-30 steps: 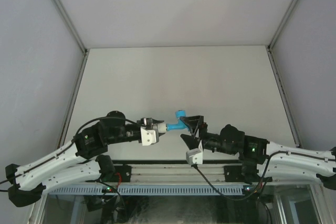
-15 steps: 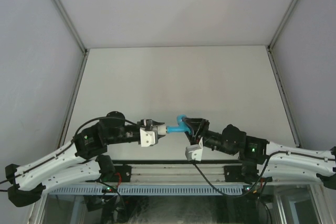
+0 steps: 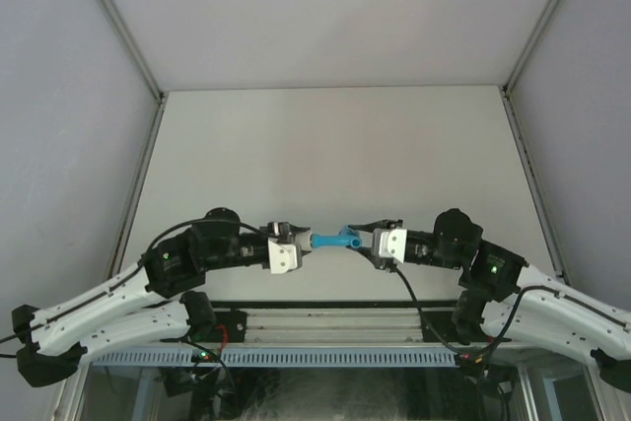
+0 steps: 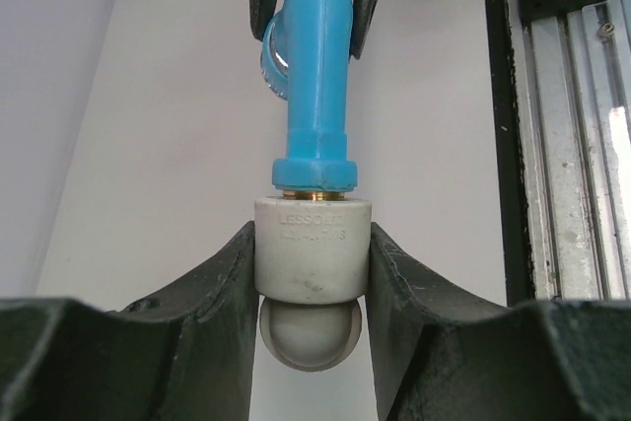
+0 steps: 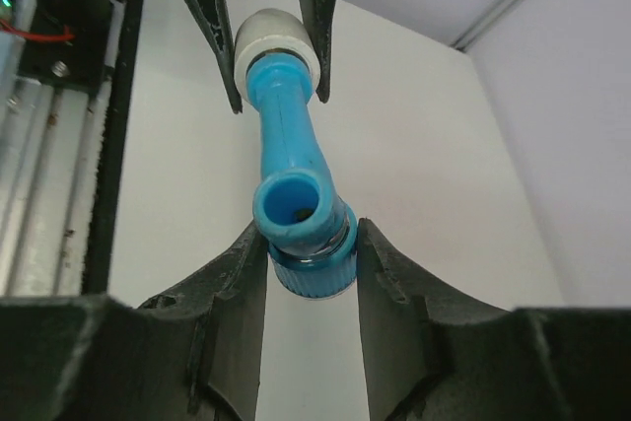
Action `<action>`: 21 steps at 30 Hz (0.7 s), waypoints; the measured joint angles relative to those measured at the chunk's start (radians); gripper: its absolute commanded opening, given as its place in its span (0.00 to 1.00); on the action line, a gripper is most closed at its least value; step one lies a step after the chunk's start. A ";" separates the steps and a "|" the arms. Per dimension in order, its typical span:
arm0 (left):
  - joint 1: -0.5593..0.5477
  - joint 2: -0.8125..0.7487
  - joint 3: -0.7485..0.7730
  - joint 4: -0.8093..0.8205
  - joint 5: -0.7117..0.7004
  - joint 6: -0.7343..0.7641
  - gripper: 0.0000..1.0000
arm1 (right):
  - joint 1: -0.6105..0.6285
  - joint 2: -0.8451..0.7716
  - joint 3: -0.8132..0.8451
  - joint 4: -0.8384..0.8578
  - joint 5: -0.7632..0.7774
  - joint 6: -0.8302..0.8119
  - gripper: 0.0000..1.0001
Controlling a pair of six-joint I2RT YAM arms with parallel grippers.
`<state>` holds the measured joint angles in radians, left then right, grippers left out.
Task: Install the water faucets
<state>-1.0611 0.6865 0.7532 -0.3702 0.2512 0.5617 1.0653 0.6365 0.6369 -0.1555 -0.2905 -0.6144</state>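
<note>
A bright blue water faucet [image 3: 333, 240] hangs level above the table's near edge between both arms. Its threaded end sits in a white-grey pipe fitting [image 4: 314, 244], and my left gripper [image 4: 314, 265] is shut on that fitting. The left gripper [image 3: 299, 238] meets the faucet from the left in the top view. My right gripper [image 5: 310, 244] is shut on the faucet's [image 5: 286, 145] ribbed handle end, with the open spout facing the camera. The right gripper [image 3: 361, 240] comes in from the right. In the right wrist view the fitting [image 5: 276, 41] shows at the far end, between the left fingers [image 5: 212, 27].
The pale table [image 3: 335, 155] stretches behind the arms, bounded by grey walls with metal corner strips. A black and aluminium rail [image 4: 567, 145] runs along the near edge under both grippers. Cables trail from both wrists.
The right gripper was open beside the faucet and has closed on its handle end. The right wrist has rolled and levelled out. The faucet's end that pointed to the back has swung up. The left arm held still.
</note>
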 measured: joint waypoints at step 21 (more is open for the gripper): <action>0.007 0.030 0.000 -0.061 -0.252 0.052 0.00 | -0.227 0.213 -0.014 0.171 -0.154 1.350 0.00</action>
<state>-1.0542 0.7162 0.7532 -0.4313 -0.0006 0.6136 0.8387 0.8494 0.6224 0.0158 -0.4450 0.7357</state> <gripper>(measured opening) 0.454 0.345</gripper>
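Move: The right hand already grips the faucet's knob; the white fitting it screws onto lies about 9 cm to its left, 1 cm back and some 2 cm above. The spout stands roughly 4 cm over that hand, 1 cm back and 2 cm to its right. From the left hand, which already holds the fitting, the faucet body's middle is about 6 cm right, level fore and aft and 1 cm lower; the knob is about 9 cm right, 1 cm ahead and 2 cm lower. Rolling about the faucet's long left-right axis, the right hand keeps its pinch on the knob and swings it from beneath the body back towards the base, some 80 degrees, while shifting left and down about 3 cm. The left hand keeps hold of the white fitting and carries it about 4 cm forward, also left and down, its fingers turning slightly counter-clockwise. ##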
